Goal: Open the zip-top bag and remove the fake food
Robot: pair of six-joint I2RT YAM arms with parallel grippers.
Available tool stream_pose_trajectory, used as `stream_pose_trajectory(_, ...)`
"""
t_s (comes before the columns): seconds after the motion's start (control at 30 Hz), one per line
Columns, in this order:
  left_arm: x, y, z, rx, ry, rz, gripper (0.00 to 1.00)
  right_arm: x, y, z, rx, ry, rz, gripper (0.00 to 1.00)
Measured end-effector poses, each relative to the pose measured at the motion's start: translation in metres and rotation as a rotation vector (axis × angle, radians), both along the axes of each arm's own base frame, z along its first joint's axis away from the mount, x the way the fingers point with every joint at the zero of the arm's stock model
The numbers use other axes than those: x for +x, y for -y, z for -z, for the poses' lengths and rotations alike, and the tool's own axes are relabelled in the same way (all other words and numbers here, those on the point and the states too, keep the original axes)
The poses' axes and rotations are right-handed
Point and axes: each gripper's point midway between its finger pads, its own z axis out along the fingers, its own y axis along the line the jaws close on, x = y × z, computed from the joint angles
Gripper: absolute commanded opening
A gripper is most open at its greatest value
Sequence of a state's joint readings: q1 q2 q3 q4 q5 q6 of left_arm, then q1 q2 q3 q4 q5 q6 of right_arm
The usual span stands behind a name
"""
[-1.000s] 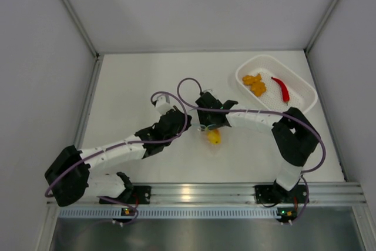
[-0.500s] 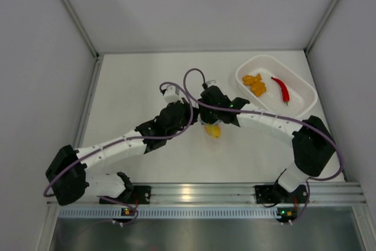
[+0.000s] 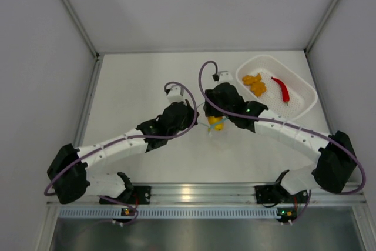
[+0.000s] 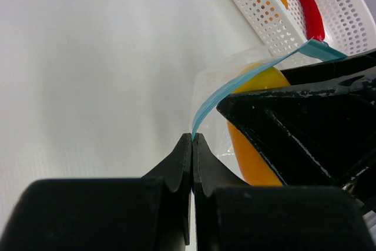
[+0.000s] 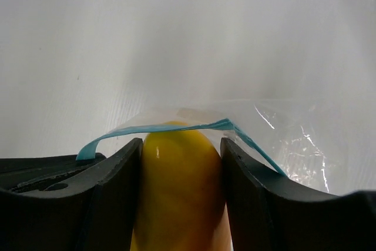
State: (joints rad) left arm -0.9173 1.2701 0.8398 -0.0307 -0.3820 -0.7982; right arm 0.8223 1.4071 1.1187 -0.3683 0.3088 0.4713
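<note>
The clear zip-top bag [image 3: 210,131] hangs just above the table between both arms. My left gripper [image 4: 192,136] is shut on the end of its light blue zip strip [image 4: 247,77]. A yellow-orange wedge of fake food [image 5: 179,186] sits in the bag's open mouth, and my right gripper [image 5: 181,142] is shut on it. The zip strip [image 5: 170,126] loops over the wedge's tip. From above, the wedge [image 3: 216,123] shows under the right gripper [image 3: 215,117], with the left gripper [image 3: 198,119] close on its left. A red chili [image 3: 281,88] and orange chunks [image 3: 254,84] lie in the basket.
The white perforated basket [image 3: 296,89] stands at the back right, a short way beyond the right gripper. In the left wrist view its wall [image 4: 252,4] and the chili [image 4: 305,7] are just past the bag. Grey walls close the table on three sides.
Both grippers have moved up, the right one more than the left, carrying the bag and wedge along. The right arm has stretched out; both grips are unchanged.
</note>
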Motion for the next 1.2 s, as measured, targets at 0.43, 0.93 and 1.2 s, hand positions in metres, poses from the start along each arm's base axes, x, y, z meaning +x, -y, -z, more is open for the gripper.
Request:
stream_pose_trajectory(0.43,0.004,-0.010,-0.002,0.052,0.015,-0.036,0.00,-0.006,-0.010,-0.018,0.148,0.127,-0.081,0.09)
stream_pose_trajectory(0.93,0.000,-0.009,-0.015,0.031,0.017,-0.010,0.00,-0.013,-0.030,-0.070,0.470,0.337,-0.151,0.08)
stream_pose_trajectory(1.2,-0.006,-0.007,-0.028,-0.008,0.028,0.016,0.00,-0.004,-0.042,-0.112,0.716,0.447,-0.125,0.06)
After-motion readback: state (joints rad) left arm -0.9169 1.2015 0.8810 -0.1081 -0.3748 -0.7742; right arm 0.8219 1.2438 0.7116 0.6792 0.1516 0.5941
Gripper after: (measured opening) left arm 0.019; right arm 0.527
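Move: Just below the right fingers, about 2 cm down and 1 cm left, lies the open mouth of the zip-top bag around the yellow-orange food they already grip; that food's middle is about 2 cm down and 1 cm ahead. The basket stands some 24 cm ahead, 30 cm right and 15 cm lower. From the left hand, which pinches the bag's rim, the food is roughly 6 cm right, 3 cm ahead and 2 cm lower. Lifting the gripped food up and out of the bag mouth, the right hand rises about 11 cm and drifts some 4 cm left, over towards the left gripper. Its wrist rolls left side up by about 40 degrees and tips the fingers up from a downward slant to nearly level. The left fingers keep pinching the bag's rim and rise about 3 cm. ##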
